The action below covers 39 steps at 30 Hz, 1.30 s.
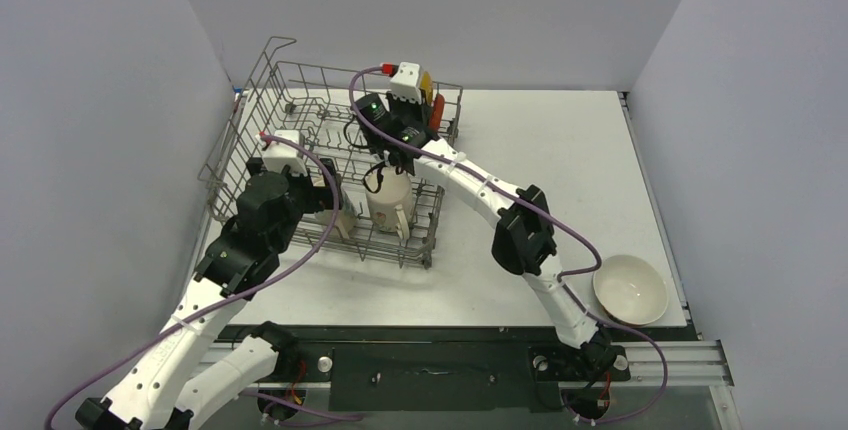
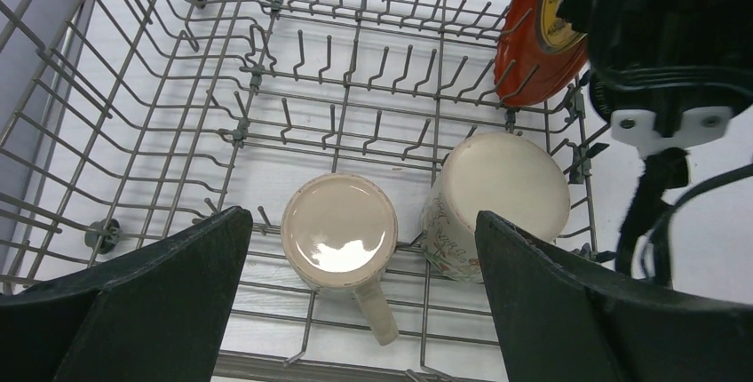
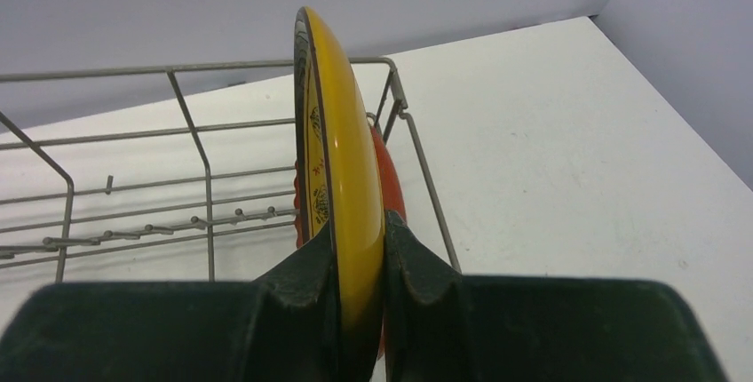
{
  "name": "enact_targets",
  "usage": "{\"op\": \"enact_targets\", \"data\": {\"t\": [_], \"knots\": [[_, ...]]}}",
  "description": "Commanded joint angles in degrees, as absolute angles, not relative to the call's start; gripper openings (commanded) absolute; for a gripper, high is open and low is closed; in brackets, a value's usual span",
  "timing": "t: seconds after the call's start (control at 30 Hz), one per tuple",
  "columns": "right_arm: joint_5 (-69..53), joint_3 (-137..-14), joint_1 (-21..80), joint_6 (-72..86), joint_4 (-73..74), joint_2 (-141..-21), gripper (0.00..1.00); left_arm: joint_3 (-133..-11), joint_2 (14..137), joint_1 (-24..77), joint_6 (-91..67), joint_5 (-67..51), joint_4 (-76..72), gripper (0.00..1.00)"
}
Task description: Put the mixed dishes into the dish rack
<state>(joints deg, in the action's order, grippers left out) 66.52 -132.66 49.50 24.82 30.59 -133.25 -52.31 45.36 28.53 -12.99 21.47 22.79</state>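
Note:
The grey wire dish rack stands at the far left of the table. A cream mug and a second mug with a floral print stand upside down side by side in the rack's near row. My left gripper is open and empty, hovering above the cream mug. The red plate stands on edge at the rack's right end. My right gripper is shut on the rim of the yellow saucer, holding it upright just left of the red plate. The white bowl sits on the table at the near right.
The rack's upright tines fill the far rows behind the mugs. The right arm reaches across the rack's right wall. The enclosure walls close in on the left, back and right.

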Motion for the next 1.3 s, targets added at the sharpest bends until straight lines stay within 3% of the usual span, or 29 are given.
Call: {"op": "enact_targets", "data": {"t": [0.0, 0.23, 0.53, 0.97, 1.17, 1.27], "knots": [[65.08, -134.1, 48.99, 25.14, 29.07, -136.02, 0.0, -54.45, 45.63, 29.29, -12.26, 23.34, 22.27, 0.97], [62.36, -135.03, 47.57, 25.72, 28.55, -138.23, 0.03, -54.49, 45.89, 30.05, -11.81, 24.14, 22.31, 0.96], [57.23, -132.68, 47.28, 25.94, 28.64, -136.62, 0.41, -54.56, 46.69, 30.39, -11.67, 24.2, 22.32, 0.97], [51.93, -126.35, 49.83, 25.41, 31.48, -121.28, 0.45, -53.78, 46.7, 29.65, -11.78, 22.55, 21.48, 0.96], [47.74, -112.97, 50.17, 24.91, 30.25, -110.41, 0.46, -53.64, 46.11, 28.91, -12.09, 21.02, 21.06, 0.97], [48.32, -99.06, 50.15, 23.7, 24.88, -101.93, 0.46, -53.32, 46.06, 28.75, -12.14, 20.63, 20.87, 0.96]]}}
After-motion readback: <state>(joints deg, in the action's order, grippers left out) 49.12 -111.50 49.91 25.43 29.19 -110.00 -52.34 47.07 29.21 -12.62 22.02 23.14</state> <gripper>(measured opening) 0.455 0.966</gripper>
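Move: My right hand already holds the small yellow plate on edge above the rack; its slot's middle is about 6 cm ahead, 1 cm right and 9 cm below. The red plate stands some 3 cm to the right of that slot. The nearer mug sits roughly 8 cm back and 4 cm left of my right hand, about 11 cm down. From my left hand the slot is some 24 cm ahead, 18 cm right and 13 cm lower. I lower the yellow plate with my right hand about 7.5 cm, easing slightly forward, into the tines just left of the red plate. There I open my fingers to let go, then lift clear, up some 13 cm and back 8 cm with a little drift to the right, my hand turning counter-clockwise. ##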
